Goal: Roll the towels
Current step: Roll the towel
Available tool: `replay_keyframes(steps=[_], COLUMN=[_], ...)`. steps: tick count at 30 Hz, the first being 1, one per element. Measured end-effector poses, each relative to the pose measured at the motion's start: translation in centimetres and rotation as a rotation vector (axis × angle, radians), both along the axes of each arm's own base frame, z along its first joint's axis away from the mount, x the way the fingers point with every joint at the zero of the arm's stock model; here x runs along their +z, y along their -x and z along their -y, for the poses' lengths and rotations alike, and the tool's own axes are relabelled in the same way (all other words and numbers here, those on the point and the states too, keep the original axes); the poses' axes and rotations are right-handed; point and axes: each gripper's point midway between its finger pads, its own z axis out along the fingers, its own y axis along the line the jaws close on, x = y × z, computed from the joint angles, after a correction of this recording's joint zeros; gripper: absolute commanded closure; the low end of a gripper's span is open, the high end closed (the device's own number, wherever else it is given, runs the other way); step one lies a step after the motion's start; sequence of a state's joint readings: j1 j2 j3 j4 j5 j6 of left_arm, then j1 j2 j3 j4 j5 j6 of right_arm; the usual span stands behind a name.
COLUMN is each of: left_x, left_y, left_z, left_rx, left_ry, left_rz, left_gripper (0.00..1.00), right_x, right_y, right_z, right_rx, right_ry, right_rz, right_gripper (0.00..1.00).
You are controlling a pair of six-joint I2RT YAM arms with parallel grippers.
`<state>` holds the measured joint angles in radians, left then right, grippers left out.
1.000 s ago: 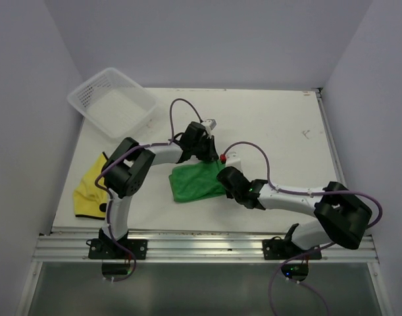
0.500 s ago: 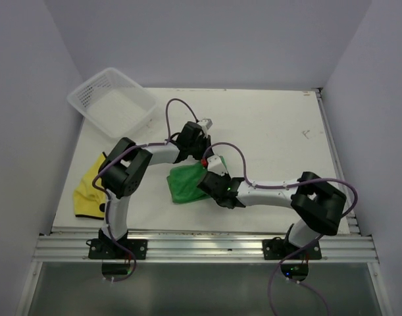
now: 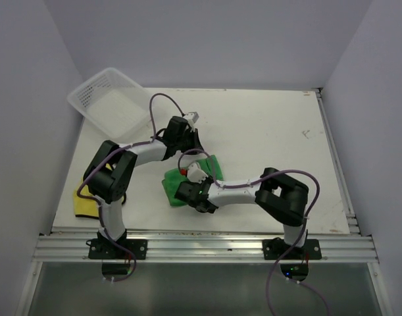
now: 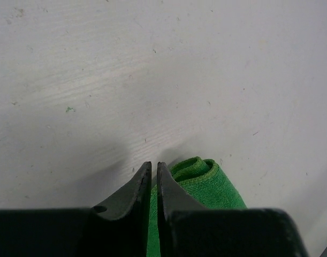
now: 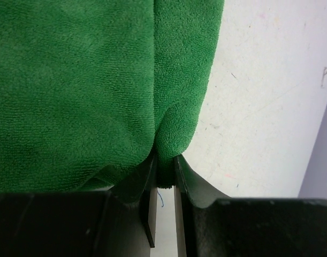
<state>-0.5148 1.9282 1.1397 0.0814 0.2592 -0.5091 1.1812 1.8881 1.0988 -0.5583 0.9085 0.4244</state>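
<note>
The green towel (image 3: 171, 179) lies mostly flat but partly rolled in the middle of the table, between my two grippers. My left gripper (image 3: 194, 151) is at its far edge, shut but empty just above the green towel (image 4: 206, 184), and a curled roll end shows just right of the left gripper's (image 4: 154, 167) fingertips. At the towel's near side, my right gripper (image 3: 181, 191) is shut on a fold of the green towel (image 5: 72, 91), which is pinched between the right gripper's (image 5: 164, 163) fingertips. The yellow towel (image 3: 82, 203) lies at the left table edge, partly hidden behind my left arm.
A white mesh basket (image 3: 112, 99) stands tilted at the back left corner, overhanging the table. The side walls close in on the left and right. My right arm's forearm stretches low across the front middle of the table.
Both grippers have moved left, the right one with the green towel's edge in it. The towel is still mostly flat and about as wide as before.
</note>
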Motion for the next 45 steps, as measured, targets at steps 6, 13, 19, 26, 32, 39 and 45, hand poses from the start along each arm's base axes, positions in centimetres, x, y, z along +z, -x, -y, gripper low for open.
replay_keyframes(steps=[6, 13, 19, 26, 32, 39, 45], left_x=[1.7, 3.4, 4.1, 5.9, 6.6, 5.8, 4.3], left_y=[-0.4, 0.2, 2.6, 5.2, 7.0, 8.3, 9.1], left_z=[-1.3, -1.7, -1.7, 1.1, 3.3, 4.7, 5.9], left_rx=[0.016, 0.008, -0.039, -0.168, -0.258, -0.312, -0.343], left_ry=[-0.005, 0.006, 0.036, 0.106, 0.152, 0.177, 0.189], left_rz=[0.033, 0.057, 0.049, 0.085, 0.098, 0.079, 0.044], left_gripper=[0.88, 0.88, 0.88, 0.88, 0.88, 0.88, 0.88], right_x=[-0.2, -0.3, -0.5, -0.6, -0.8, -0.9, -1.0], right_y=[0.3, 0.3, 0.3, 0.2, 0.2, 0.2, 0.2], right_z=[-0.6, -0.8, -1.0, -1.0, -1.1, -1.2, -1.2], right_rx=[0.05, 0.089, 0.113, 0.133, 0.153, 0.171, 0.179], right_ry=[0.152, 0.262, 0.328, 0.373, 0.434, 0.488, 0.517], right_rz=[0.03, 0.035, 0.016, 0.003, -0.01, -0.007, -0.014], right_gripper=[1.0, 1.0, 1.0, 1.0, 1.0, 1.0, 1.0])
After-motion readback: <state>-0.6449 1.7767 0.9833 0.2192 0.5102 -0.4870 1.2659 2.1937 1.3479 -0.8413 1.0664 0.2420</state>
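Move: My left hand hangs empty just past the far edge of the green towel, whose middle lies about 10 cm back, 1 cm left and some 3 cm below; its far right corner is about 4 cm to the right and 1 cm back. The pinched near right edge is roughly 13 cm back and 6 cm right of that hand. From my right hand, which already grips this edge, the towel's middle lies about 7 cm left and 3 cm ahead. My right hand keeps its pinch almost in place and goes on rolling the wrist some 30 degrees, its left side dipping, while it edges about 1 cm left and 1 cm down. My nearly shut left hand rises, a touch leftward, then sweeps about 9 cm back and swings right over the towel towards the gripped edge, turning clockwise and starting to sink at the end. ##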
